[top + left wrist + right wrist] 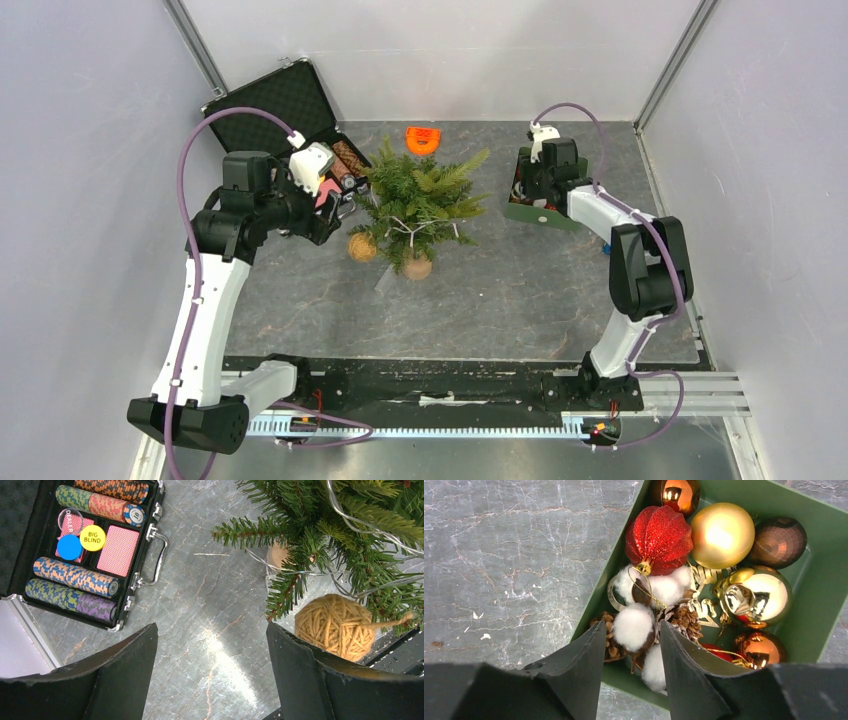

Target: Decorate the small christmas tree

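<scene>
The small christmas tree [420,200] stands mid-table on a tan stump [417,267], with a thin clear wire strung over its green branches [350,525]. My left gripper [212,630] hovers open over bare table between the tree and a poker case, nothing between its fingers; it also shows in the top view [330,205]. My right gripper [633,625] reaches into a green tray [819,605] of ornaments. Its jaws stand open on either side of a white cotton ball ornament [631,626], with a small gap on the left. In the top view this gripper [530,190] is over the tray.
An open poker chip case [90,550] lies left of the tree. A tan yarn ball [335,625] rests by the tree's base. The tray holds a red glitter bauble [658,532], gold baubles [722,535] and pinecones [681,620]. An orange object [423,138] sits behind the tree.
</scene>
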### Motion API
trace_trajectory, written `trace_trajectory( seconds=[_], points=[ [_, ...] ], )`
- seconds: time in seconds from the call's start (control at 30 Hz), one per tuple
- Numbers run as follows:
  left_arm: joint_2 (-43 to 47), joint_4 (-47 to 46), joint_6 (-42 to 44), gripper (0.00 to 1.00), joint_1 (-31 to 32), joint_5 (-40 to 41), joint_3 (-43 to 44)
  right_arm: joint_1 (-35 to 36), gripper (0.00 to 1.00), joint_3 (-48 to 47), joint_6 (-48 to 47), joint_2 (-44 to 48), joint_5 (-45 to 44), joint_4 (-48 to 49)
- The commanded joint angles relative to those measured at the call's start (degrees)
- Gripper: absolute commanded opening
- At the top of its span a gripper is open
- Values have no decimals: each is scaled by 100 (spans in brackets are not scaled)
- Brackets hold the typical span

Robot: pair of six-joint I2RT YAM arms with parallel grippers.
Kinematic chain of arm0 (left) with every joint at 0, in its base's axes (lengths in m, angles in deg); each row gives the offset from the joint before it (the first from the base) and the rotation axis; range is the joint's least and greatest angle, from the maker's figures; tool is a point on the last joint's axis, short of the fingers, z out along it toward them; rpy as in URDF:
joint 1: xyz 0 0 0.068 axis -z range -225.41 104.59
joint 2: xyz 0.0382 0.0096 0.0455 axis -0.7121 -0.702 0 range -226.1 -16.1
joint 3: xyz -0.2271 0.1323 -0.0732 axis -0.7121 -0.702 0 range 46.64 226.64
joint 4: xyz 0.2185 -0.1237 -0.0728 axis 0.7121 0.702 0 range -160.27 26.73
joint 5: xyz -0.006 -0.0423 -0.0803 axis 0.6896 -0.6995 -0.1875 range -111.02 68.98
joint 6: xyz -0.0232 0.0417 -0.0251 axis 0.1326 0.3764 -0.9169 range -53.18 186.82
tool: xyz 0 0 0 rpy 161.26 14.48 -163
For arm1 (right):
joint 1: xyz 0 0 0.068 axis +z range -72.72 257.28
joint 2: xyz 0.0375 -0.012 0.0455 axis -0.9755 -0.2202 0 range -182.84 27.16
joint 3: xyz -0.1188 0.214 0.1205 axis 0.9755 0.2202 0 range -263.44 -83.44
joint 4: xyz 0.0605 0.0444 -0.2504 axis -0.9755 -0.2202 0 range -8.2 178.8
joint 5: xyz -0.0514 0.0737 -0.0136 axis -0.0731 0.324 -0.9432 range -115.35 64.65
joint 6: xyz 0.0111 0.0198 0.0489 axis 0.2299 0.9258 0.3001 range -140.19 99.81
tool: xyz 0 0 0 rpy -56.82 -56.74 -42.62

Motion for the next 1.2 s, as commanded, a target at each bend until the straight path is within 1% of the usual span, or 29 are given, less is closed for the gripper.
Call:
trace_trajectory(
  seconds=[0.0, 0.1, 0.2, 0.23, 0.27, 0.3, 0.37, 0.43, 0.5, 0.57, 0.73, 0.8, 0.87, 0.9, 1.0, 1.07, 1.17],
  points=[
    [109, -142, -60, 85, -32, -156, 57, 35, 45, -312, 28, -238, -5, 89],
    [132, -129, -65, 85, -30, -192, 57, 35, 45, -311, 27, -277, -35, 140],
    [132, -118, -59, 85, -32, -227, 48, 33, 39, -417, -190, -402, -13, 245],
    [131, -113, -54, 85, -32, -233, 48, 31, 36, -483, -207, -457, -26, 200],
    [134, -119, -56, 85, -32, -228, 49, 33, 30, -553, -218, -497, -67, 153],
    [136, -120, -59, 85, -34, -234, 57, 35, 20, -589, -225, -516, -109, 129],
    [147, -119, -58, 85, -32, -238, 60, 27, 9, -608, -252, -489, -208, 28],
    [158, -102, -54, 85, -32, -246, 81, 25, 4, -586, -288, -333, -296, -67],
    [153, -69, -44, 85, -32, -255, 116, 22, 0, -558, -298, -39, -380, -173],
    [165, -41, -26, 85, -32, -241, 151, 21, 0, -564, -298, 407, -340, -284],
    [208, 26, 24, 85, -32, -285, 230, 55, 0, -578, -238, 1943, 62, -330],
    [246, 21, 17, 85, -32, -350, 257, 135, 0, -582, -196, 2443, 478, -298],
    [296, 35, 1, 85, -32, -400, 309, 218, 0, -636, -66, 2873, 1099, -264],
    [329, 50, -5, 86, -32, -421, 349, 305, 0, -703, -56, 3059, 1404, -258],
    [454, 86, -44, 86, -32, -587, 454, 900, 0, -1071, -271, 3477, 1820, -402],
    [525, 96, -84, 86, -28, -776, 518, 1269, 0, -1365, -251, 3654, 2091, -428],
    [578, 150, -121, 86, -23, -1003, 583, 1709, 0, -1560, -91, 3839, 2506, -20]
  ],
)
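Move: The white cotton sprig lies just below the right fingertips in the green box, about 3 cm down and 1 cm ahead. The red glitter ball is some 7 cm ahead, the gold ball 7 cm ahead and 5 to the right, the pine cone level and 4 to the right. The tree's middle stands roughly 22 cm left, 12 back and 12 higher. From the left hand, the sprig is about 37 cm right, 17 ahead, 22 below. Right hand dips, pinches cotton sprig, lifts it some 40 cm, back and left, tipping up; left rises too. ##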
